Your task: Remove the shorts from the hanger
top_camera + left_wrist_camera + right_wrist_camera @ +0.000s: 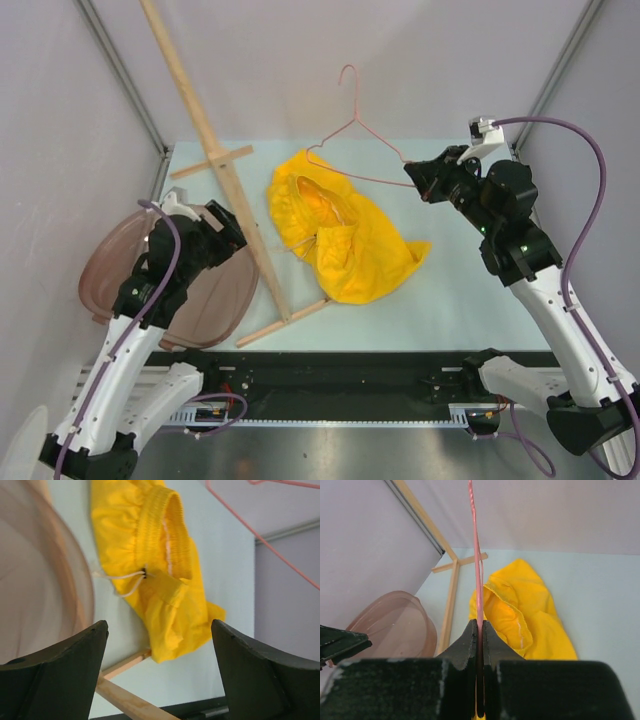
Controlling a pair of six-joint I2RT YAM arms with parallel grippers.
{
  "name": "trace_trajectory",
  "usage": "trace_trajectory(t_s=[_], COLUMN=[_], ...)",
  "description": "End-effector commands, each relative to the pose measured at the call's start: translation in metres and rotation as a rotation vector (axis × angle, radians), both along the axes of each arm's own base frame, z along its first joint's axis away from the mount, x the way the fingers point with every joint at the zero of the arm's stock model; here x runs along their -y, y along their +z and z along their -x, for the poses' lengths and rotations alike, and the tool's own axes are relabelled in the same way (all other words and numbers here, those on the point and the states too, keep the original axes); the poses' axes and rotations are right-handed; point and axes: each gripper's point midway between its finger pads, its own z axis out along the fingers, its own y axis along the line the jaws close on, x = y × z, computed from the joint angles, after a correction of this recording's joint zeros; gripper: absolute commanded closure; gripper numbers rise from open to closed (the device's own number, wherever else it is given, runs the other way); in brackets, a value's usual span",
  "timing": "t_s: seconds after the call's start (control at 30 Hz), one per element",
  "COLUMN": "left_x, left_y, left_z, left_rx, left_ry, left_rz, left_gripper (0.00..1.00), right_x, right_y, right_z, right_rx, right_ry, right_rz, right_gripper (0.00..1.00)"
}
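Observation:
The yellow shorts [340,235] lie crumpled on the pale table, waistband and white drawstring showing in the left wrist view [150,555]. The thin pink hanger [355,130] is held up in the air beyond them. My right gripper [411,176] is shut on its right corner, and the wire runs off to the left from the pinched jaws [479,630]. No fabric hangs on the wire that I can see. My left gripper [232,232] is open just left of the shorts. Its dark fingers [75,670] stand wide apart over the brown basin's rim, with nothing between them.
A pale wooden rack [225,160] slants across the table's left side, its foot bar [125,700] close under my left gripper. A brown translucent basin [170,290] sits at the left edge beneath the left arm. Grey walls close in on both sides.

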Motion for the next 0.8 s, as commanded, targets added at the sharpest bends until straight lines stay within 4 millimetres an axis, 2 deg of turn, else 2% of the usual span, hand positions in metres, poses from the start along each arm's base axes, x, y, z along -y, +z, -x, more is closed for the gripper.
trace_trajectory(t_s=[0.0, 0.03, 0.07, 0.1, 0.13, 0.17, 0.2, 0.27, 0.3, 0.37, 0.43, 0.47, 0.5, 0.57, 0.6, 0.7, 0.77], left_x=[-0.037, -0.03, -0.028, -0.027, -0.023, -0.023, -0.026, -0.025, -0.026, -0.012, 0.002, 0.021, 0.029, 0.041, 0.045, 0.063, 0.065], left_y=[0.028, 0.033, 0.04, 0.038, 0.036, 0.032, 0.025, 0.015, 0.01, 0.001, -0.022, -0.021, -0.038, -0.038, -0.048, -0.058, -0.065], left_z=[0.015, 0.021, 0.029, 0.037, 0.045, 0.052, 0.065, 0.084, 0.094, 0.112, 0.122, 0.135, 0.137, 0.145, 0.145, 0.151, 0.146], left_rx=[0.066, 0.095, 0.135, 0.133, 0.123, 0.112, 0.098, 0.072, 0.092, 0.075, 0.024, 0.018, -0.025, 0.002, -0.015, -0.06, -0.077], left_ry=[0.15, 0.1, 0.057, 0.036, 0.0, -0.013, -0.024, -0.048, -0.056, -0.151, -0.228, -0.355, -0.396, -0.48, -0.511, -0.638, -0.645], left_rz=[-0.054, -0.039, -0.047, -0.047, -0.039, -0.038, -0.038, -0.015, 0.002, 0.062, 0.105, 0.163, 0.182, 0.229, 0.24, 0.298, 0.279], left_gripper=[0.18, 0.25, 0.4, 0.47, 0.55, 0.67, 0.73, 0.94, 0.98, 1.0, 1.0, 1.0, 1.0, 1.0, 1.0, 1.0, 1.0], right_x=[-0.008, -0.009, -0.012, -0.014, -0.018, -0.019, -0.021, -0.021, -0.021, -0.023, -0.024, -0.026, -0.028, -0.032, -0.034, -0.041, -0.044], right_y=[0.034, 0.035, 0.036, 0.034, 0.036, 0.038, 0.037, 0.038, 0.039, 0.038, 0.036, 0.036, 0.037, 0.037, 0.036, 0.036, 0.034], right_z=[0.003, 0.002, 0.002, -0.001, 0.001, 0.0, -0.002, -0.003, -0.003, -0.004, -0.006, -0.005, -0.005, -0.003, -0.002, 0.001, 0.003], right_rx=[0.088, 0.091, 0.093, 0.087, 0.089, 0.097, 0.095, 0.102, 0.105, 0.102, 0.096, 0.096, 0.096, 0.096, 0.093, 0.095, 0.091], right_ry=[0.045, 0.05, 0.061, 0.069, 0.088, 0.091, 0.093, 0.095, 0.093, 0.099, 0.104, 0.112, 0.115, 0.124, 0.131, 0.15, 0.159], right_rz=[-0.075, -0.077, -0.086, -0.089, -0.096, -0.103, -0.103, -0.105, -0.107, -0.108, -0.109, -0.11, -0.114, -0.117, -0.118, -0.117, -0.113], right_gripper=[1.0, 1.0, 1.0, 1.0, 1.0, 1.0, 1.0, 1.0, 1.0, 1.0, 1.0, 1.0, 1.0, 1.0, 1.0, 1.0, 1.0])
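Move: The shorts lie loose on the table, roughly 20 cm ahead of the open left hand, 23 cm to its right and 26 cm below. The foot of the rack's front post is level with that hand, about 8 cm to its right and 28 cm down; the plastic tub is some 5 cm ahead, 17 cm left and 23 cm below. From the right hand, already pinching the hanger's corner, the shorts are about 14 cm ahead, 8 cm left and 38 cm down. The empty left hand draws back some 14 cm towards its base from beside the rack's front post, first rising slightly and drifting left, then dropping to about 8 cm below its start and swinging right, while its fingers shut on nothing and it turns clockwise by some 30 degrees. The right hand keeps its pinch on the hanger's lower corner and carries it slowly left by 3 to 4 cm towards the rack, well above the shorts, with a slight counter-clockwise turn. ##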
